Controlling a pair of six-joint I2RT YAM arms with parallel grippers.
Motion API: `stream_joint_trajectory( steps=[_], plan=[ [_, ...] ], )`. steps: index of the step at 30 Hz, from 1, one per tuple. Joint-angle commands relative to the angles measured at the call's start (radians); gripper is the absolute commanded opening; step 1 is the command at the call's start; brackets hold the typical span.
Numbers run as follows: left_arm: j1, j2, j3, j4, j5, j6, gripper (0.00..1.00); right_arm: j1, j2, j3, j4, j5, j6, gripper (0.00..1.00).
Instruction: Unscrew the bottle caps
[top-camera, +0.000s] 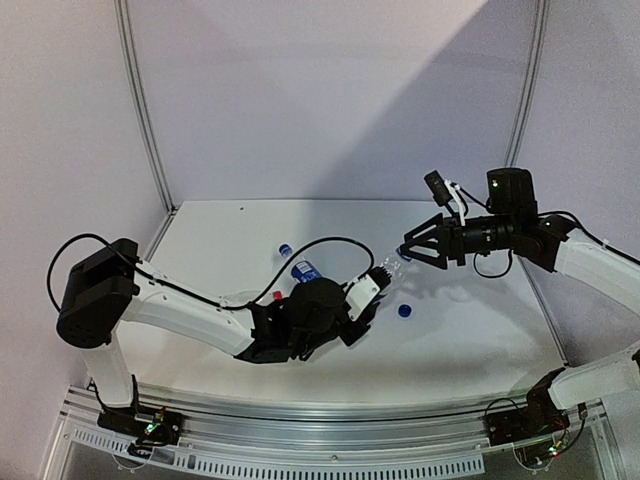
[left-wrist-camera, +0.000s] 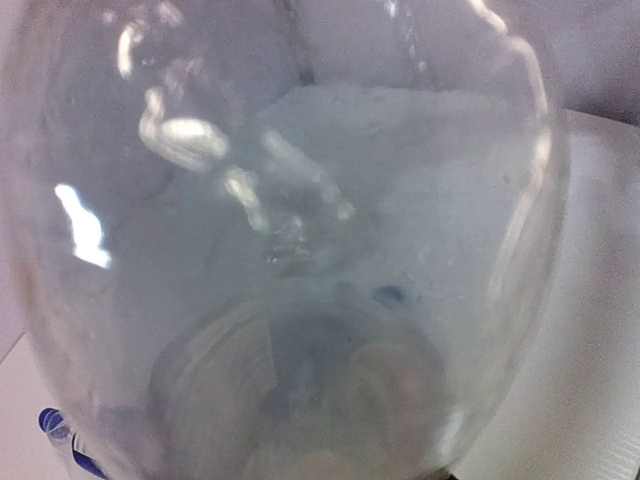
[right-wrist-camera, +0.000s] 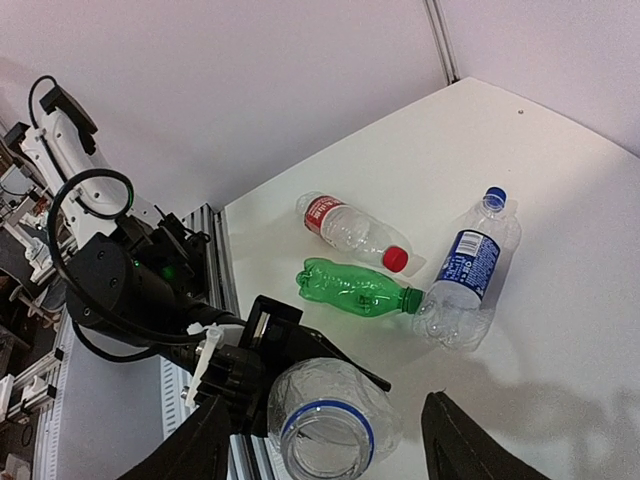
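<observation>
My left gripper (top-camera: 366, 292) is shut on a clear bottle (top-camera: 380, 272) that it holds tilted above the table. That bottle's body (left-wrist-camera: 300, 230) fills the left wrist view and hides the fingers there. In the right wrist view its mouth (right-wrist-camera: 328, 434) is uncapped, with a blue ring around the neck. My right gripper (right-wrist-camera: 330, 452) is open, one finger on each side of the mouth and not touching it. A loose blue cap (top-camera: 404, 311) lies on the table below. Three capped bottles lie together: red‑label bottle (right-wrist-camera: 345, 224) with red cap (right-wrist-camera: 397, 259), green bottle (right-wrist-camera: 350, 287) with green cap (right-wrist-camera: 411, 299), blue‑label bottle (right-wrist-camera: 466, 268) with blue cap (right-wrist-camera: 494, 197).
The white table (top-camera: 470, 330) ends at purple walls behind and at the sides. An aluminium rail (top-camera: 320, 430) with both arm bases runs along the near edge. The left arm's black wrist and cable (top-camera: 315, 312) cover part of the lying bottles from above.
</observation>
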Motion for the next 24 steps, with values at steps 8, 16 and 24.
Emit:
stream_joint_trajectory(
  steps=[8,16,24],
  plan=[
    [0.013,-0.04,-0.009,0.049,0.035,-0.045,0.36,0.028,-0.005,-0.022,0.023,-0.003,-0.034,0.6],
    [0.013,-0.04,-0.02,0.069,0.034,-0.035,0.36,0.043,0.013,-0.017,0.017,-0.003,-0.048,0.52],
    [0.013,-0.041,-0.023,0.071,0.05,-0.042,0.37,0.046,0.015,-0.019,0.024,-0.002,-0.055,0.41]
  ],
)
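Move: The capless neck of the held Pepsi bottle is about 3 cm left of the right hand, 1 cm back and 1 cm below; from the left hand, which still grips the body, it is roughly 2 cm ahead, 9 cm right and 10 cm up. From the right hand, the loose blue cap is 4 cm ahead, 2 cm right and 27 cm down, and the blue-labelled bottle 13 cm ahead, 20 cm left and 25 cm down. Right hand eases about 1 cm left and back, narrowing its fingers around the neck; left raises the bottle 1 cm. ##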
